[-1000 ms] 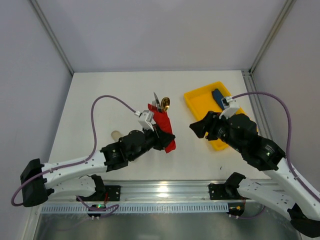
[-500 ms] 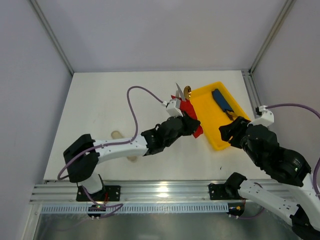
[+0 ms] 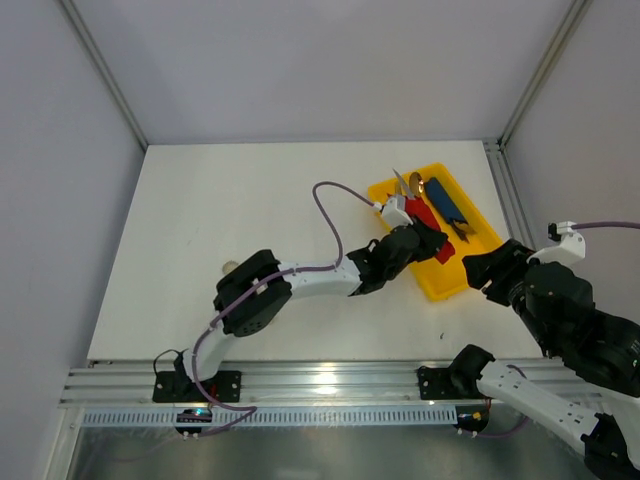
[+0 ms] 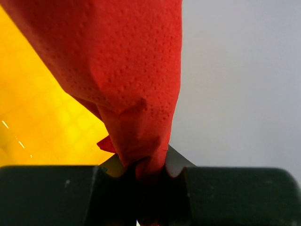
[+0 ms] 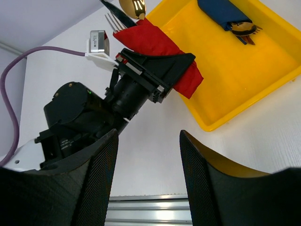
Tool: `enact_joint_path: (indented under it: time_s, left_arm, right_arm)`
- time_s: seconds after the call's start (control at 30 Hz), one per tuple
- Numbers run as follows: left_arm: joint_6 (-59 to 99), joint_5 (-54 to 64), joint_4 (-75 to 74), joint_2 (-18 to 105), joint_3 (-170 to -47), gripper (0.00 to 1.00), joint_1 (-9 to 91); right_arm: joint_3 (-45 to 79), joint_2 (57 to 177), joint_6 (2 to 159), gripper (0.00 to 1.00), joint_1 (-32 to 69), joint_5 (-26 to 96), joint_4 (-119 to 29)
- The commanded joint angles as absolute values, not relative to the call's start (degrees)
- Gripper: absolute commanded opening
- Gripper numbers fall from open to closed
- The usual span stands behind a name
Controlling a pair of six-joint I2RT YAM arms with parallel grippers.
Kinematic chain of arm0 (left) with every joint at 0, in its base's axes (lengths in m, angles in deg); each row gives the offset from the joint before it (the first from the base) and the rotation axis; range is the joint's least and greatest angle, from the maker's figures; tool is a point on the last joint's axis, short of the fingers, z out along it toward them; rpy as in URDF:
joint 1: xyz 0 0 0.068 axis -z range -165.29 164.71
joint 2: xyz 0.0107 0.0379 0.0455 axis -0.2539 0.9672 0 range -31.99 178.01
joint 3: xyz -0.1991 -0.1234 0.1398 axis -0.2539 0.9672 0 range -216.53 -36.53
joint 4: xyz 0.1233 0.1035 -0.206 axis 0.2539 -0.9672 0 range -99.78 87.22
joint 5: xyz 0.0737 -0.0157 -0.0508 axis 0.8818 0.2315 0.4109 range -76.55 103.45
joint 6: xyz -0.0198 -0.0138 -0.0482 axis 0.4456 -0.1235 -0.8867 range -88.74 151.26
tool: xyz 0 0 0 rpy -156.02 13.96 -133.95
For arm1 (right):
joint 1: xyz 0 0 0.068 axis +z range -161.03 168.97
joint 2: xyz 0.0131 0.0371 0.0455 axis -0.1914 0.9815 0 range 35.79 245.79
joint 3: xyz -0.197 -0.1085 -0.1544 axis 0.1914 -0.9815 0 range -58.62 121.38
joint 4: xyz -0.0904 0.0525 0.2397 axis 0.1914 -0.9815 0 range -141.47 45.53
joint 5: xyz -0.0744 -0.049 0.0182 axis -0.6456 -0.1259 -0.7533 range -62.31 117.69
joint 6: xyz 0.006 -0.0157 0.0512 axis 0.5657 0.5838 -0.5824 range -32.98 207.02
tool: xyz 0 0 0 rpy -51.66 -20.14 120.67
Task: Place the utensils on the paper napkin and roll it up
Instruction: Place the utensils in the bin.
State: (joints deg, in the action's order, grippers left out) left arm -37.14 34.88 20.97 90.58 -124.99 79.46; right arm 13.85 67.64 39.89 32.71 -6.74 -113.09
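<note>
The red paper napkin is rolled round the utensils. Fork tines and a gold spoon bowl stick out of its far end. My left gripper is shut on the roll's middle and holds it over the yellow tray's left side. The left wrist view shows the napkin pinched between the jaws. From the right wrist, the roll, the fork and the spoon show beyond the left gripper. My right gripper hangs open and empty near the tray's front corner.
A dark-blue rolled bundle with utensil tips lies in the yellow tray at its far right. A pale beige sleeve lies on the table at the left, partly behind the left arm. A metal rail runs along the near edge.
My left arm has carried the napkin roll rightward from mid-table to over the yellow tray. My right arm has drawn back toward the right and the near edge.
</note>
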Motion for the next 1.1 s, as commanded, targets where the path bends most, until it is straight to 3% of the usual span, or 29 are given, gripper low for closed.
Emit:
enact_joint_path:
  time_s: [0.0, 0.43, 1.07]
  left_arm:
    - [-38.17, 35.60, 24.91, 94.29, -132.39, 0.00, 79.13]
    - [-32.46, 35.06, 14.82, 107.76, -149.81, 0.00, 78.25]
    - [-33.16, 37.79, 7.87, 110.14, -147.98, 0.00, 75.44]
  right_arm:
    - [15.30, 67.43, 39.30, 0.59, 32.65, -8.95, -114.16]
    - [16.71, 69.98, 40.71, 0.59, 32.65, -9.22, -113.90]
    - [14.60, 71.56, 40.79, 0.59, 32.56, -7.38, -110.65]
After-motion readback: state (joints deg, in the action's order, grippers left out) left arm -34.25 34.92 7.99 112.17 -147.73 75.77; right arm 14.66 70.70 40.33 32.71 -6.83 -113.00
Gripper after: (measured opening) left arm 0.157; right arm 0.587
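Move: The left gripper already holds the red napkin roll with the utensils, up over the bin's near left part; the middle of the yellow bin lies about 13 cm ahead, 7 cm to its right and some 16 cm below. In the bin, the blue bundle lies roughly 21 cm ahead of the gripper, 12 cm to its right and 16 cm down. From the idle right hand, the bin's middle is about 29 cm ahead, 7 cm to the right and 30 cm below. Lower the left gripper into the yellow bin, about 11 cm down in all and 6 cm forward, still pinching the red napkin roll. Swing first some 5 cm right while sinking a little, then drop more steeply, easing back left by half of that and tipping the fingers down roughly 10 degrees. Keep the fingers shut on the roll. ##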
